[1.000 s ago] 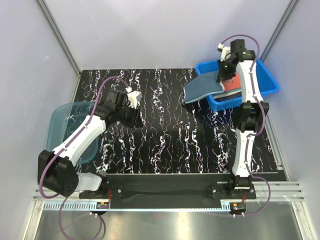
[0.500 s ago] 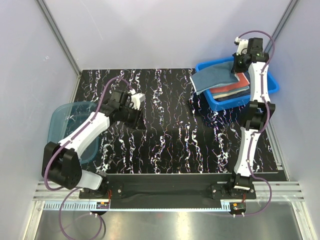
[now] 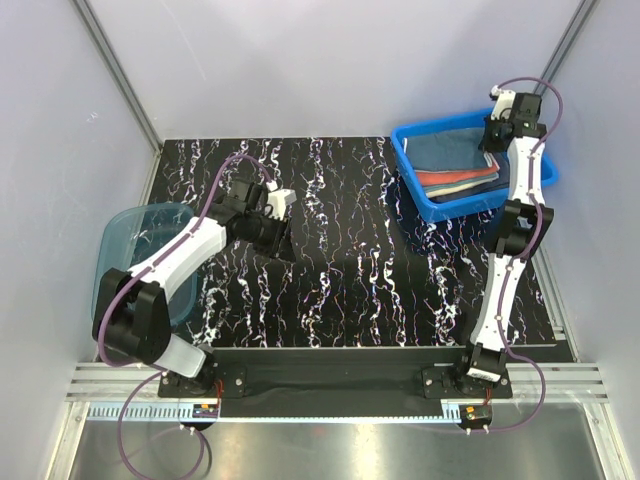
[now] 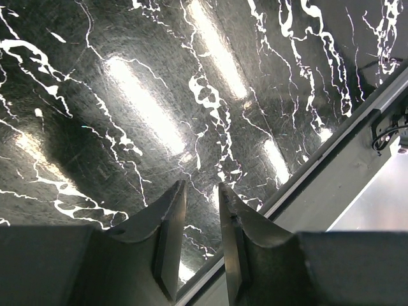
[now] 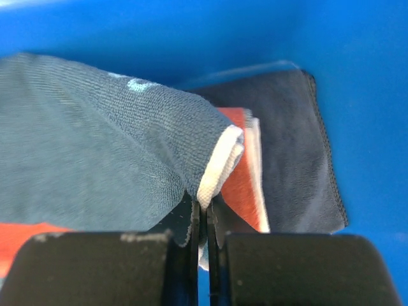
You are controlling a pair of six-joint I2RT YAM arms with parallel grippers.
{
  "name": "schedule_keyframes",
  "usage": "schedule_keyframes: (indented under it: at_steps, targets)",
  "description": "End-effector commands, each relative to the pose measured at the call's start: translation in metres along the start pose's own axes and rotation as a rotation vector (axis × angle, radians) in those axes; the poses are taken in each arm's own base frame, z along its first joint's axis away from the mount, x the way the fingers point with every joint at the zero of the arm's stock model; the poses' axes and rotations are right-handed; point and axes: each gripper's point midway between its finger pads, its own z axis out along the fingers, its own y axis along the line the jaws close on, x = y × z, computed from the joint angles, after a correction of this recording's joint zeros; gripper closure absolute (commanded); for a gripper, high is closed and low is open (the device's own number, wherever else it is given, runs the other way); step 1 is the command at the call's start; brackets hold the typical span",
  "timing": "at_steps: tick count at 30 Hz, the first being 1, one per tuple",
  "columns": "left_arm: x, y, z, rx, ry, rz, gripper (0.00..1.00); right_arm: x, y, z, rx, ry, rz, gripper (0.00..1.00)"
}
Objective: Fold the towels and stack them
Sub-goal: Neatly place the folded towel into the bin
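Observation:
Several folded towels lie stacked in the blue bin (image 3: 440,205) at the far right. A slate-blue towel (image 3: 450,155) (image 5: 95,140) lies on top of the stack. Under it sit a red towel (image 3: 462,183) (image 5: 239,185) and a dark navy one (image 5: 293,159). My right gripper (image 3: 493,140) (image 5: 204,207) is shut on the slate-blue towel's white-hemmed edge, low over the bin's far right end. Left of centre, my left gripper (image 3: 275,232) (image 4: 201,191) hangs over the black marbled table (image 3: 350,260). Its jaws stand apart with nothing between them.
A translucent teal tub (image 3: 125,245) stands at the table's left edge, beside the left arm. The left wrist view shows the table's edge and a metal rail (image 4: 344,172) just past the fingertips. The bin's blue wall (image 5: 191,32) rises right behind the stack.
My right gripper has drawn the slate-blue towel from over the bin's left rim onto the stack, moving toward the far right. The left arm has shifted slightly toward the table's centre.

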Motion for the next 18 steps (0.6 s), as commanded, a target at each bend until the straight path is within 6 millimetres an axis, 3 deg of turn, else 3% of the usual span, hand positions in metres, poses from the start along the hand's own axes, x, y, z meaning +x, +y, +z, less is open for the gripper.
schedule_keyframes:
  at_steps: [1, 3, 5, 8, 10, 11, 13, 14, 15, 17, 18]
  targets:
    - [-0.016, -0.013, -0.004, 0.052, -0.037, 0.040, 0.68, -0.033, -0.013, -0.005, 0.016, -0.121, -0.021, 0.98]
    - [-0.016, -0.013, -0.003, 0.052, -0.035, 0.037, 0.68, -0.041, -0.021, -0.004, 0.033, -0.161, -0.004, 0.95]
    - [-0.017, -0.016, -0.002, 0.057, -0.034, 0.040, 0.68, -0.045, -0.031, -0.003, 0.068, -0.188, 0.023, 0.66]
    - [-0.019, -0.016, -0.004, 0.037, -0.035, 0.051, 0.67, -0.057, -0.033, -0.009, 0.077, -0.223, 0.020, 0.52]
    - [-0.022, -0.017, -0.008, 0.018, -0.045, 0.055, 0.67, -0.067, -0.029, -0.020, 0.069, -0.244, 0.029, 0.38]
    - [-0.025, -0.019, -0.010, 0.017, -0.056, 0.063, 0.67, -0.071, -0.028, -0.025, 0.067, -0.249, 0.034, 0.24]
    - [-0.034, -0.024, -0.016, 0.014, -0.094, 0.065, 0.67, -0.086, -0.024, -0.046, 0.065, -0.273, 0.065, 0.06]
    - [-0.040, -0.028, -0.022, 0.018, -0.121, 0.079, 0.67, -0.083, -0.018, -0.049, 0.046, -0.263, 0.081, 0.01]
    - [-0.054, -0.035, -0.030, 0.021, -0.165, 0.090, 0.67, -0.095, -0.010, -0.069, 0.029, -0.278, 0.098, 0.00]
    - [-0.074, -0.047, -0.046, 0.029, -0.252, 0.123, 0.66, -0.094, 0.006, -0.083, 0.013, -0.253, 0.113, 0.00]
    - [-0.084, -0.052, -0.055, 0.028, -0.295, 0.132, 0.65, -0.111, 0.023, -0.108, 0.009, -0.278, 0.100, 0.00]
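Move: The right hand still pinches the right end of the folded blue-grey towel inside the blue bin; the towel's middle is about 9 cm to this hand's left, 1 cm back and 3 cm down. Beneath it the orange towel centres roughly 8 cm left and 5 cm back, and the dark grey towel 5 cm left and 6 cm back, both some 5 cm lower. From the left hand the blue-grey towel is about 33 cm ahead and 40 cm right. The right fingers let go of the blue-grey towel's end, opening from shut to fully wide as the hand dips about 1 cm and slides some 2 cm right and forward. Clear of the cloth, the right hand then rises roughly 3.5 cm from its lowest point, easing back and left. The left hand, empty, sinks a trace, then lifts about 3.5 cm, drifting right and forward. ##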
